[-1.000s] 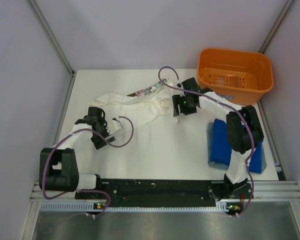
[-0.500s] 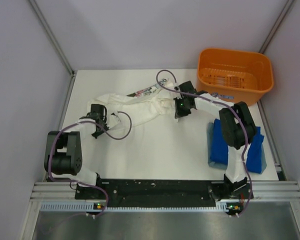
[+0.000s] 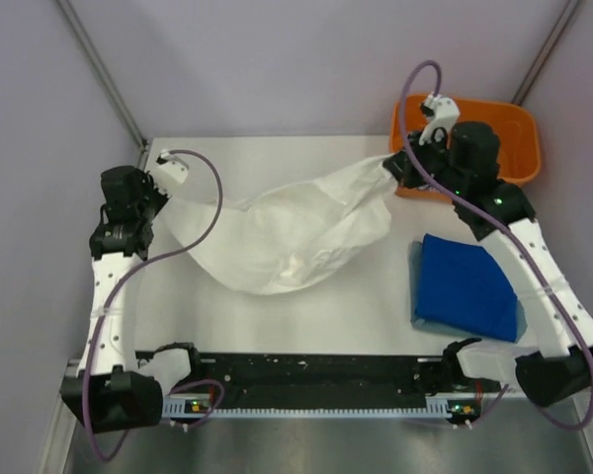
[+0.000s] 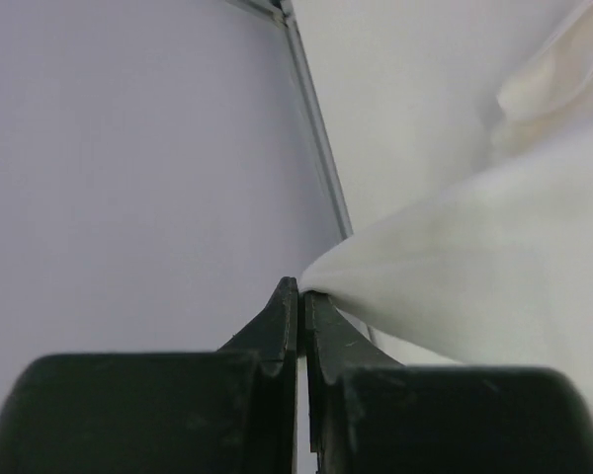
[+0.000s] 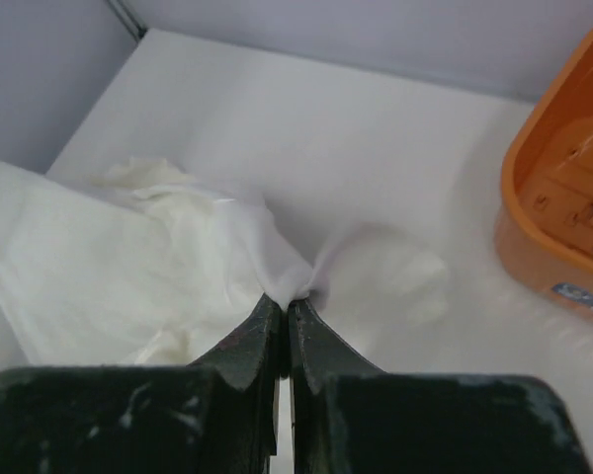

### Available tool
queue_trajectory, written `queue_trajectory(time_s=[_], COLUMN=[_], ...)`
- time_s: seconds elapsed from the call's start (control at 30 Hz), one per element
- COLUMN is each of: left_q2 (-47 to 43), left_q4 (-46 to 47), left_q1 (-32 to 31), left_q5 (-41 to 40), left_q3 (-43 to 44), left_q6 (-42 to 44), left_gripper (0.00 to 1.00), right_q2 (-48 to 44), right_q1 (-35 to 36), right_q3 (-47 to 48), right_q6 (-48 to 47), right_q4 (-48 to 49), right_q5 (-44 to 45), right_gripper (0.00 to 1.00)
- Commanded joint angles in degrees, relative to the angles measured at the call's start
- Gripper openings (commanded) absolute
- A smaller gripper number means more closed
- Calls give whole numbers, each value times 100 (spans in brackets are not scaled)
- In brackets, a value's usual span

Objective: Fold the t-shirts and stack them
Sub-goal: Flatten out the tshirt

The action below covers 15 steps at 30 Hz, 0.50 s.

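The white t-shirt [image 3: 287, 232] hangs stretched between both grippers above the table, sagging in the middle, and the side that shows is plain white. At the far left my left gripper [image 3: 164, 202] is shut on one edge of it; the wrist view shows the cloth [image 4: 474, 257] pinched at the fingertips of that gripper [image 4: 301, 288]. My right gripper [image 3: 390, 170] is shut on the opposite edge, beside the basket. In its wrist view the cloth [image 5: 128, 267] bunches at the tips of the right gripper [image 5: 285, 301]. The blue t-shirt [image 3: 465, 286] lies folded on the table at the right.
An orange plastic basket [image 3: 514, 148] stands at the back right corner, partly behind the right arm, and shows at the right edge of the right wrist view [image 5: 563, 227]. Walls with metal rails [image 4: 316, 128] close in the table [image 3: 326, 326] on the left, back and right.
Both grippers have shut on the white t-shirt and lifted it off the table. The left has swung out to the far left and the right back toward the basket, spreading the cloth between them.
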Motion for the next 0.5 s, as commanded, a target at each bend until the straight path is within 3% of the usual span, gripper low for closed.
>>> queue_trajectory(time_s=[0.0, 0.27, 0.47], left_q2=[-487, -681, -830], left_q4=[-898, -2015, -2298], left_q1=[104, 121, 121], left_q5=[275, 407, 750], left_q3=[731, 2244, 1842], left_q6=[-24, -25, 98], left_gripper=[0, 0, 0], right_q2=[-811, -1586, -1026], right_q1=[-91, -91, -82], right_q3=[209, 534, 789], right_q6=[-352, -581, -634], right_q4=[-21, -162, 48], right_q5=[245, 404, -368], right_gripper=[0, 0, 0])
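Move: The t-shirt hangs between the shut fingers of both hands. Its middle is about 21 cm to the left hand's right, 6 cm back and 13 cm below; from the right hand it is about 21 cm left, 7 cm back and 21 cm below. The orange basket sits some 17 cm ahead of the right hand, 21 cm to its right and 27 cm down; the blue stack is about 15 cm back, 22 cm to its right and 31 cm down. Both hands keep their pinch on the t-shirt's edge and carry it farther off the table, each rising about 10 to 12 cm while drawing back some 6 cm towards the bases. The right also shifts a few centimetres to the right, slowing early, and tips its fingers up by roughly 15 degrees; the left tips up less. ##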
